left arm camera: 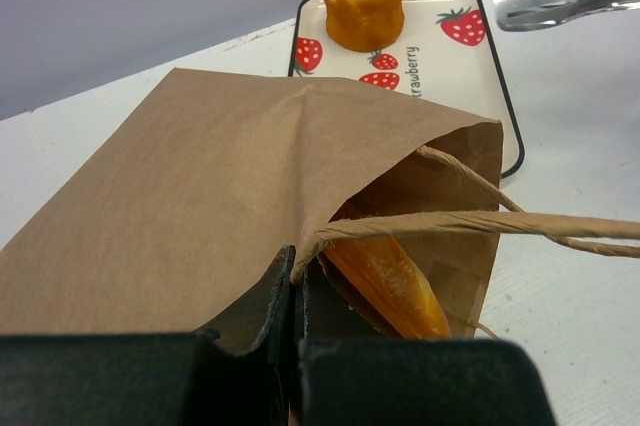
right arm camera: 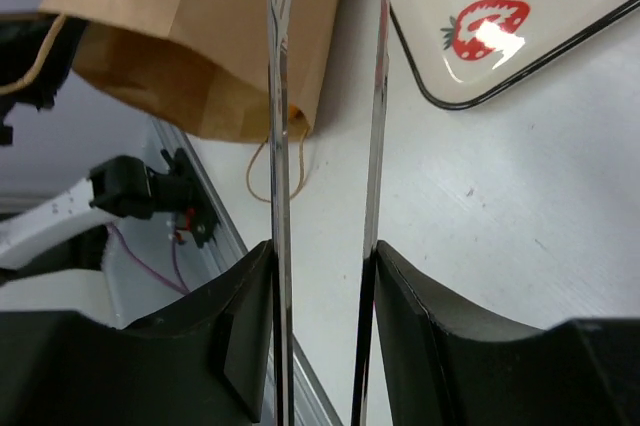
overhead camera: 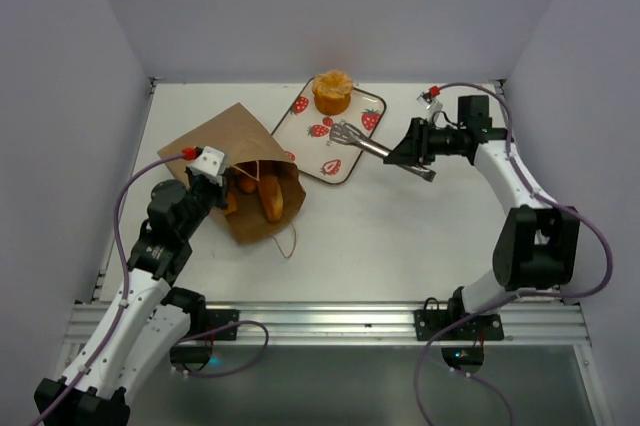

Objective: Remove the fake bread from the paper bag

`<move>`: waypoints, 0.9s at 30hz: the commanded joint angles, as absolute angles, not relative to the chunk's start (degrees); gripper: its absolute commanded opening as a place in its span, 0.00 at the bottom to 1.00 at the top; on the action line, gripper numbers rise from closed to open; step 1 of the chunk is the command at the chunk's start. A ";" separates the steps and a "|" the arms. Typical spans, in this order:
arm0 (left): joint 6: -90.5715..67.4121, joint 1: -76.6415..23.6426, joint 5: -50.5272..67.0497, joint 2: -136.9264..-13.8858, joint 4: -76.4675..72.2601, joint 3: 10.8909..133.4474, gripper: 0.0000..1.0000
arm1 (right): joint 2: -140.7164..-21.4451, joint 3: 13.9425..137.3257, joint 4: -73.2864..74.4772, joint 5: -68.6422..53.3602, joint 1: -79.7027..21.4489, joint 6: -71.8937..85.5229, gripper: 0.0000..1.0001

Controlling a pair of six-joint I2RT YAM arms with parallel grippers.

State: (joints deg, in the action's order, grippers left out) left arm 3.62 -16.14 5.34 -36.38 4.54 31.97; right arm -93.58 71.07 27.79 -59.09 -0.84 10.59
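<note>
The brown paper bag (overhead camera: pixel 215 146) lies on its side, its mouth facing the front right. My left gripper (overhead camera: pixel 212 178) is shut on the bag's upper mouth edge (left arm camera: pixel 295 266). Inside the mouth lie glossy orange fake bread pieces (overhead camera: pixel 270 196); a long one (left arm camera: pixel 385 276) shows in the left wrist view. A round ruffled bun (overhead camera: pixel 332 92) stands on the tray's far end. My right gripper (overhead camera: pixel 412 151) holds metal tongs (overhead camera: pixel 360 141), whose tips hover over the tray. The tongs' two arms (right arm camera: pixel 280 146) stand apart with nothing between them.
The bag's cord handle (left arm camera: pixel 480 224) stretches across the mouth, and another loop (overhead camera: pixel 290 241) trails on the white table. Grey walls close in the back and sides. The left arm's base (right arm camera: pixel 130 186) shows beyond the bag in the right wrist view.
</note>
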 commanded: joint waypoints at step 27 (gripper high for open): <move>-17.31 -15.73 10.55 -41.84 2.10 39.63 0.00 | -72.06 73.99 48.18 -16.90 -46.56 -21.80 0.41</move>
State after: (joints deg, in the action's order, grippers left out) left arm -10.15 -16.12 8.40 -41.80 4.05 36.05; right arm -69.25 69.47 54.43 -26.59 -43.79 -25.54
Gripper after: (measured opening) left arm 0.015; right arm 0.416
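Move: Some 31 cm to the left of the right hand, 7 cm back and 14 cm below, lies the long bread in the paper bag. The round bread stands about 6 cm left of it and 2 cm farther out. The strawberry tray's middle is 13 cm ahead and 16 cm left of the right hand, 17 cm below. From the left hand, which is shut on the bag's rim and handle, the long bread is about 8 cm right, 1 cm ahead, 15 cm below. Drawing back about 20 cm from beside the tray, the right hand rises some 5 cm, then sinks again while sweeping roughly 8 cm left towards the bag's mouth, still gripping the tongs and swinging round counter-clockwise some 40 degrees. Late on, the left hand, keeping its pinch on the bag, shifts about 2 cm right, dips slightly, lifts, and rolls its left side down. ##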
